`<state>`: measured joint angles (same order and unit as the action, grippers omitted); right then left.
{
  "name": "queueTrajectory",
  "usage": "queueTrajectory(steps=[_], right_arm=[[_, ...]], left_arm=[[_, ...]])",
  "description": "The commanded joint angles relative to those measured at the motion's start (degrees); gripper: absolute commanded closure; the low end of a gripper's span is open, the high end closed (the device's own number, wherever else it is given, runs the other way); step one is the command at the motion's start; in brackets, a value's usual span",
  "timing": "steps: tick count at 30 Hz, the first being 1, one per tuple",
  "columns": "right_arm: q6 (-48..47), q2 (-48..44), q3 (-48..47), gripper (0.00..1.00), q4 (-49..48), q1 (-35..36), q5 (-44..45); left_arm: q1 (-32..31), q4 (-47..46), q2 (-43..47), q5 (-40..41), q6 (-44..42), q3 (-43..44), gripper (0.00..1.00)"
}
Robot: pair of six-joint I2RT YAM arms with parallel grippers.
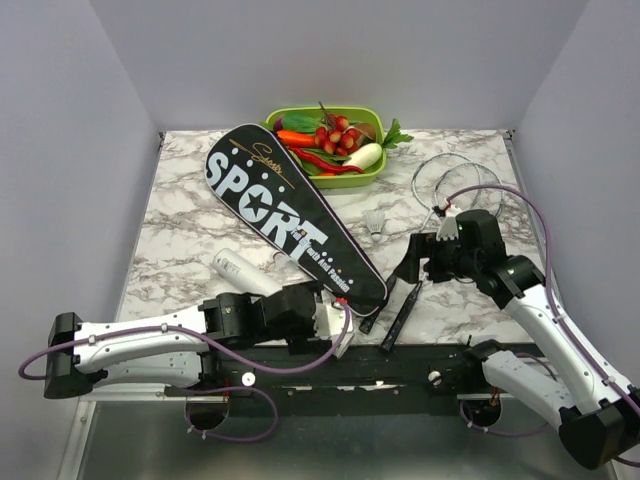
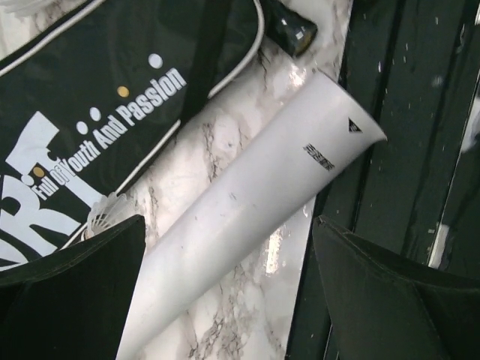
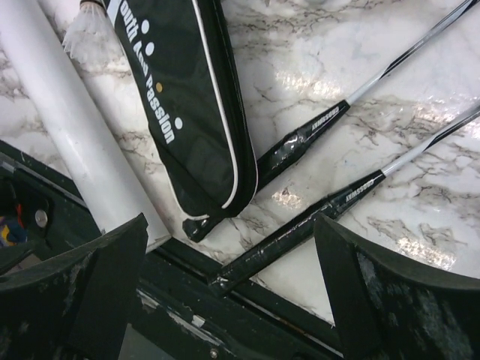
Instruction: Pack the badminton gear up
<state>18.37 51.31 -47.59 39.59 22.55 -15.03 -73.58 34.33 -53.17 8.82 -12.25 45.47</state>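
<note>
The long black bag (image 1: pixel 290 222) lettered "SPORT" lies diagonally across the marble table (image 1: pixel 190 225). Its narrow end (image 3: pixel 202 150) points toward the near edge. Two silver-framed rackets (image 1: pixel 455 185) lie to its right, black handles (image 3: pixel 300 232) reaching the table's near edge. One white shuttlecock (image 1: pixel 376 223) stands between bag and rackets. Another shuttlecock (image 2: pixel 105 214) lies against the bag beside a white tube (image 2: pixel 247 202). My left gripper (image 2: pixel 229 225) hangs open above the tube's open end, holding nothing. Over the nearer racket handle my right gripper (image 3: pixel 230 225) is open and empty.
A green tray (image 1: pixel 372 172) of toy vegetables sits at the back, touching the wide end of the bag. A black rail (image 3: pixel 247 315) runs along the table's near edge under both grippers. Grey walls close in the left, right and back.
</note>
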Motion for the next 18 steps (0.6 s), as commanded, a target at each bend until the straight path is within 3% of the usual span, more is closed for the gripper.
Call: queueTrajectory(steps=[1,18], right_arm=[[-0.1,-2.4,2.4,0.0,0.8,0.3,-5.0],[1.0,-2.6,3.3,0.0,0.0,0.5,-7.6]], left_arm=[[-4.5,0.5,3.2,7.4,-8.3,-3.9,0.01],[-5.2,-7.5,-0.2,2.4,-23.4,-13.1,0.01]])
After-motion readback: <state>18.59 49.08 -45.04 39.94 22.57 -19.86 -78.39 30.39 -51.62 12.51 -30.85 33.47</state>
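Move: The white shuttle tube's middle lies about 10 cm ahead of the left hand, 6 cm to its left and 12 cm below. The loose shuttlecock is some 10 cm beyond the tube's middle and 2 cm farther left. The racket bag's middle is about 31 cm ahead and 8 cm left of the left hand. From the right hand the tube's middle is about 31 cm left, 3 cm ahead and 13 cm below. The open left hand sinks about 6 cm towards the tube, easing slightly left and twisting some 15 degrees clockwise. ##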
